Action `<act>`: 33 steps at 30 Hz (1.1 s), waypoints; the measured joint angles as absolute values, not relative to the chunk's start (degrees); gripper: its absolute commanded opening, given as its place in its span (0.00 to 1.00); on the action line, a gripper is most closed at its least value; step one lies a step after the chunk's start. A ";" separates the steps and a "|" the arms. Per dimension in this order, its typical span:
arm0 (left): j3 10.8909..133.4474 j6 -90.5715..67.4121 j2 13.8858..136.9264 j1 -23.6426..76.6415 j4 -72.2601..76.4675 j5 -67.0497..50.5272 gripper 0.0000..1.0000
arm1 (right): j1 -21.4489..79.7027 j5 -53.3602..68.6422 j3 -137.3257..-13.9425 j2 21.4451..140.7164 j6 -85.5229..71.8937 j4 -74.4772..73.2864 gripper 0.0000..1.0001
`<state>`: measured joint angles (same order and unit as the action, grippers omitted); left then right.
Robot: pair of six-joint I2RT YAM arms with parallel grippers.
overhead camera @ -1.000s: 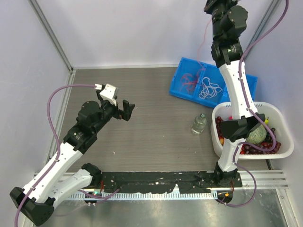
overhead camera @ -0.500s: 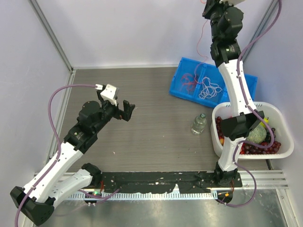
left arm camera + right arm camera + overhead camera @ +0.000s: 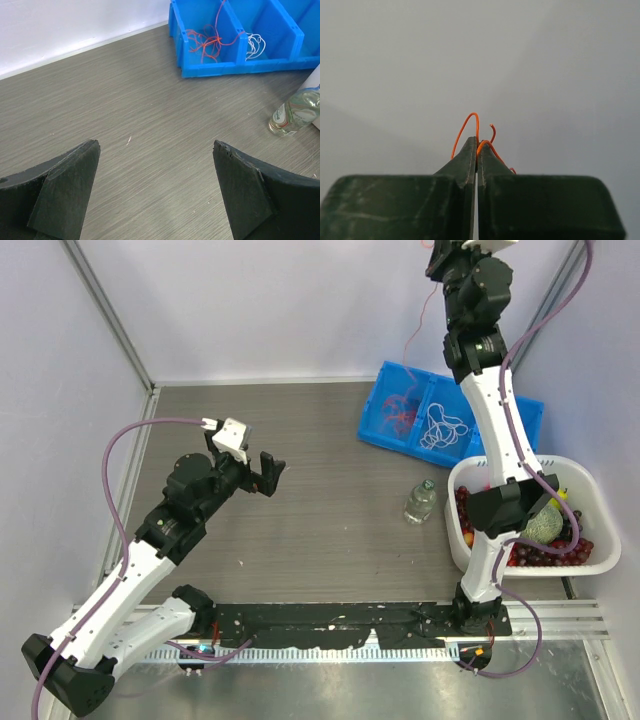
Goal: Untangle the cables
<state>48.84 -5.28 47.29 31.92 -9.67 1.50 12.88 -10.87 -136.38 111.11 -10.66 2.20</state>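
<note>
My right gripper [image 3: 477, 145] is shut on a red-orange cable [image 3: 465, 130] and held high against the back wall. In the top view the arm reaches the top edge, its fingertips out of frame, and the thin cable [image 3: 422, 325] hangs down toward the blue bin [image 3: 385, 430]. A red-orange clump [image 3: 400, 410] lies in the bin's left compartment and a white clump [image 3: 442, 427] in the middle one. Both clumps show in the left wrist view, red-orange [image 3: 210, 40] and white [image 3: 254, 44]. My left gripper [image 3: 262, 472] is open and empty above the bare table, well left of the bin.
A small clear bottle [image 3: 420, 502] stands on the table before the bin, also in the left wrist view [image 3: 294, 112]. A white basket [image 3: 455, 530] with grapes and other fruit sits at the right. Walls close the back and sides.
My right arm has come down a little, still holding the red-orange cable. The left arm has not moved.
</note>
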 measured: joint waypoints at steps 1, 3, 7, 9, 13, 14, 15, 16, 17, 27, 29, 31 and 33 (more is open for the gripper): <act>48.82 -5.28 47.29 31.92 -9.69 1.52 1.00 | 12.88 -10.87 -134.17 110.83 -10.70 2.61 0.01; 48.80 -5.28 47.29 31.92 -9.69 1.50 1.00 | 12.88 -11.22 -128.90 109.80 -10.70 3.40 0.01; 48.80 -5.28 47.29 32.03 -9.69 1.50 1.00 | 12.75 -11.92 -117.40 107.83 -10.81 4.64 0.01; 48.80 -5.28 47.29 32.14 -9.69 1.50 1.00 | 12.62 -12.08 -112.86 107.24 -10.98 5.63 0.01; 48.80 -5.28 47.29 32.14 -9.69 1.50 1.00 | 12.60 -12.51 -102.17 104.88 -12.25 7.11 0.01; 48.80 -5.28 47.29 32.14 -9.69 1.52 1.00 | 12.60 -12.75 -99.53 104.16 -12.60 7.27 0.01; 48.80 -5.28 47.29 32.14 -9.69 1.50 1.00 | 12.60 -12.99 -97.03 103.42 -13.04 7.49 0.01; 48.80 -5.28 47.29 32.14 -9.67 1.50 1.00 | 12.60 -13.26 -94.70 102.59 -13.63 7.70 0.01; 48.80 -5.28 47.29 32.16 -9.67 1.50 1.00 | 12.60 -13.47 -92.55 101.86 -14.02 7.88 0.01; 48.60 -5.28 47.29 32.60 -9.65 1.48 1.00 | 12.36 -12.08 -84.49 101.97 -17.37 4.97 0.01; 48.51 -5.28 47.27 32.62 -9.65 1.50 1.00 | 12.12 -11.27 -85.38 104.27 -18.02 3.14 0.01; 48.49 -5.28 47.27 32.69 -9.67 1.50 1.00 | 11.84 -10.70 -87.70 107.83 -18.41 -0.36 0.01; 48.49 -5.26 47.24 32.80 -9.65 1.50 1.00 | 11.57 -10.02 -90.94 112.25 -18.70 -4.71 0.01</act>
<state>48.49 -5.26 47.24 32.80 -9.65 1.50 11.57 -10.02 -90.94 112.25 -18.70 -4.71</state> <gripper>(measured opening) 0.994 0.039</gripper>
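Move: The right gripper, high up, already holds an end of the orange cable. The blue bin's left compartment, with the cable heap, lies some 57 cm below it, about 12 cm farther out and 1 cm left. The white cable lies about 7 cm ahead of the gripper and 12 cm right; the bottle, 24 cm back and level sideways, both also far below. From the left gripper the compartment is roughly 38 cm ahead, 32 cm right and 28 cm down. Lower the right gripper fast, about 42 cm, towards the blue bin's left compartment, swaying a few centimetres forward, back and forward again on the way. Tip the fingers down some 50 degrees as you go, from aiming upward to aiming down at the cable heap, and keep them shut on the orange cable. ##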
